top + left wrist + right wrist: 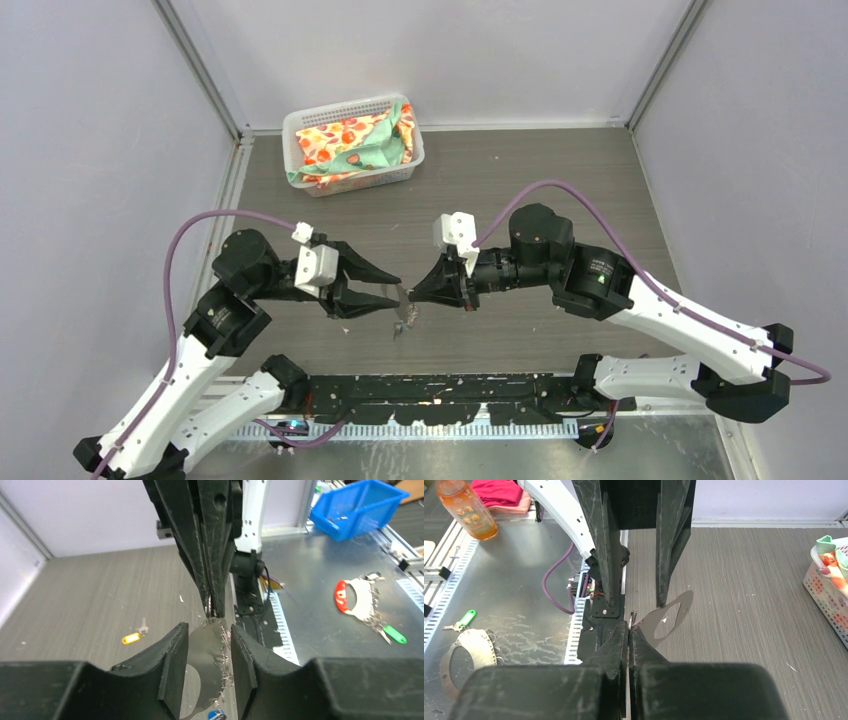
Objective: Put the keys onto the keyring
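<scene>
The keyring [205, 655], a flat silvery plate with an oval hole and a jagged fringe, hangs in the air between the two grippers [403, 305]. My right gripper [630, 630] is shut on the small ring at its end; the plate [649, 627] sticks out beyond its tips. My left gripper [209, 629] is open, one finger on each side of the plate, and comes from the left in the top view [397, 292]. A blue-headed key [216, 715] hangs at the plate's lower end. The yellow-headed key [131, 638] lies on the wood table.
A white basket [352, 145] of patterned cloth stands at the back. Off the table lie a blue bin [357, 507], a red-handled key bunch [357, 597], an orange bottle [466, 510] and another metal plate [464, 650] with a green key [466, 617].
</scene>
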### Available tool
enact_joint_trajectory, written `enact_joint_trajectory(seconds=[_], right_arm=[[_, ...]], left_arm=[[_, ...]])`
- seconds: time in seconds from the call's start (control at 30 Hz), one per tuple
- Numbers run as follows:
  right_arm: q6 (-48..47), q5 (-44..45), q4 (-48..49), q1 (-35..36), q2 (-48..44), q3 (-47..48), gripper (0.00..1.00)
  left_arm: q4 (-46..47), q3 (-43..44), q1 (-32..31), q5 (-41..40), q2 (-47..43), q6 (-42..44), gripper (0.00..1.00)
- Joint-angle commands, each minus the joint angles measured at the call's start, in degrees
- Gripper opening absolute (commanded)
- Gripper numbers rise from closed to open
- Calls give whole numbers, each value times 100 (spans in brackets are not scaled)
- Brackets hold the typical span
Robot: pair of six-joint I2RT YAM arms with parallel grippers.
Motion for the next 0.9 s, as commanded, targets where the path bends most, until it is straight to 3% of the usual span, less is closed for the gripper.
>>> enact_joint_trajectory(seconds=[0.0, 0.23, 0.5, 0.73, 0.87], right_arm=[[-163, -179, 121, 24, 95, 337, 1], [-364, -190, -96, 24, 351, 552, 1], [-547, -216, -443, 26, 551, 841, 1], [-692, -330, -708, 32, 777, 1133, 1], [-732, -288, -718, 38, 702, 1079, 1]], left_arm=[[-335, 219, 7, 522, 168, 232, 37], [-426, 284, 9, 412, 263, 507, 30], [-776, 308, 6, 537, 333, 883, 9], [-1457, 634, 7, 715, 728, 1465, 14], [-1716, 688, 9, 653, 738, 1742, 1]])
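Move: The small metal ring that my closed right fingertips hold is only some 2 cm to the right of my open left hand, about level with it in depth and height. From my right hand it sits about 1 cm to the left, right at the tips. The keyring plate hangs from there between my left fingers, its middle roughly 4 cm below my left hand and 1 cm ahead; the blue key tag dangles about 5 cm back from that hand and 8 cm lower. I shut my left fingers on the metal ring right at my right fingertips, sinking about 2.5 cm as they close and edging slightly right. My right hand keeps its pinch, going down with it by roughly 2 cm and about 1 cm left, towards the left hand. Both sets of fingers tip down a little, some 10 degrees. ##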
